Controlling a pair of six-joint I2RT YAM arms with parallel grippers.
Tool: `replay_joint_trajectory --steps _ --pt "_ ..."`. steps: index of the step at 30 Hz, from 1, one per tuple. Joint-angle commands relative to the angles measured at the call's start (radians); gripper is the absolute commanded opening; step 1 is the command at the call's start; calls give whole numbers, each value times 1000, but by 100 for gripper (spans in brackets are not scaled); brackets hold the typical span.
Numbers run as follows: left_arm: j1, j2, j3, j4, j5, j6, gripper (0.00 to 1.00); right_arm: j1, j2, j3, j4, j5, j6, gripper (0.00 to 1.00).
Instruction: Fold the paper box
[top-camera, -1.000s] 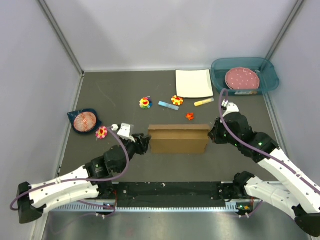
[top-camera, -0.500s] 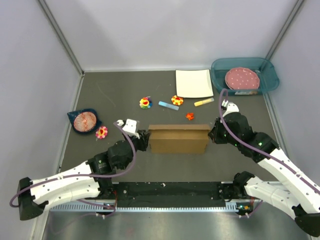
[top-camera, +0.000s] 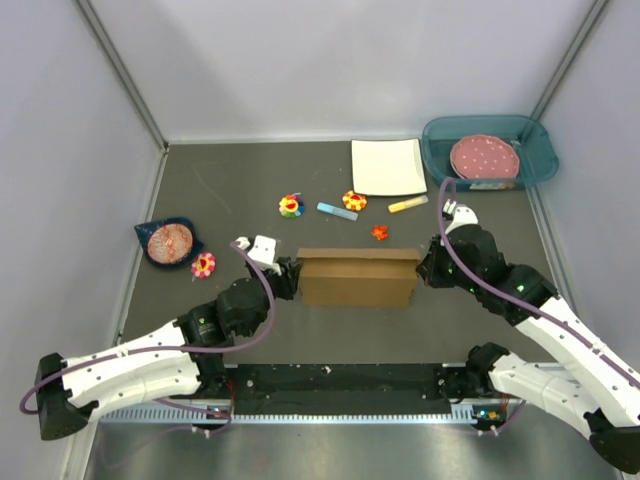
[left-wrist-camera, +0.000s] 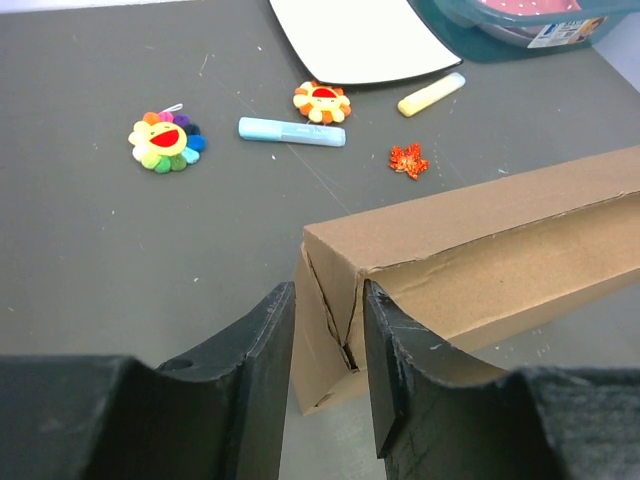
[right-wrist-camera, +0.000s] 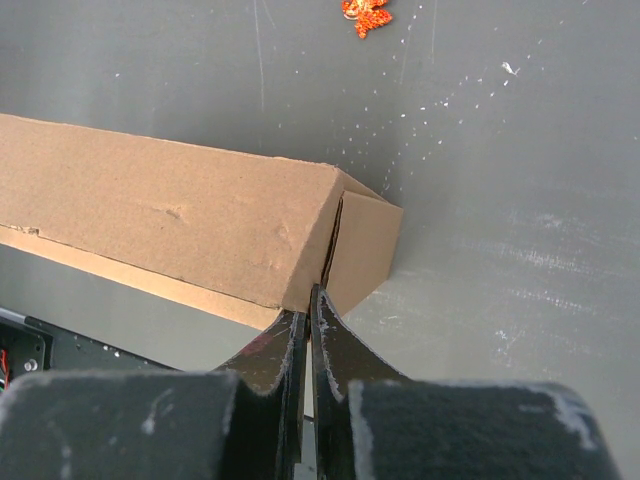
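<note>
The paper box (top-camera: 357, 278), brown cardboard folded into a long shape, still open along its front, is held up above the middle of the table. Its left end (left-wrist-camera: 325, 300) sits between my left gripper's (top-camera: 288, 277) (left-wrist-camera: 325, 335) two fingers (left-wrist-camera: 262, 345), which are still part open around it. That end shows a slanted seam with a small gap. My right gripper (top-camera: 426, 268) (right-wrist-camera: 310, 295) is shut with the box's thin cardboard edge between its jaws. Its tips touch the lower corner of the box's right end (right-wrist-camera: 360, 250), right at the seam.
A white square plate (top-camera: 387, 166) and a teal bin (top-camera: 530, 160) holding a pink dotted plate stand at the back right. Flower toys (top-camera: 291, 206), a blue stick (top-camera: 337, 211), a yellow stick (top-camera: 407, 204) and an orange leaf (top-camera: 379, 233) lie behind the box. A dark bowl (top-camera: 168, 242) sits left.
My left gripper has risen slightly at the box's left end, and its jaws have narrowed around it. The right arm and the box have not moved.
</note>
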Motion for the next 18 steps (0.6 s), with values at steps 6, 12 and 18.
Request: replay_joint_trajectory --steps 6,12,18 --pt "15 -7 56 65 -11 38 33 17 17 -25 -148 -39 8 0" --pt "34 12 42 88 13 35 13 18 17 -25 -148 -41 5 0" --pt "35 24 38 97 45 43 0 17 18 -25 -148 -42 8 0"
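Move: The box's near left corner lies just off my half-open left fingertips, about 1 cm ahead and 1 cm right, roughly level; the gap straddles it. On the table some 15 cm below this hand are the red star (17 cm ahead, 22 right), the blue marker (21 ahead, 12 right) and the rainbow flower (22 ahead, 2 left). From my right hand, that corner is about 29 cm to the left, 1 ahead, roughly level. I ease my left hand up about 1.5 cm at the box's near left corner, with barely any drift forward, then shut my half-open fingers almost fully there to pinch the cardboard edge. My right hand stays put, its shut fingers still against the box's right end. ##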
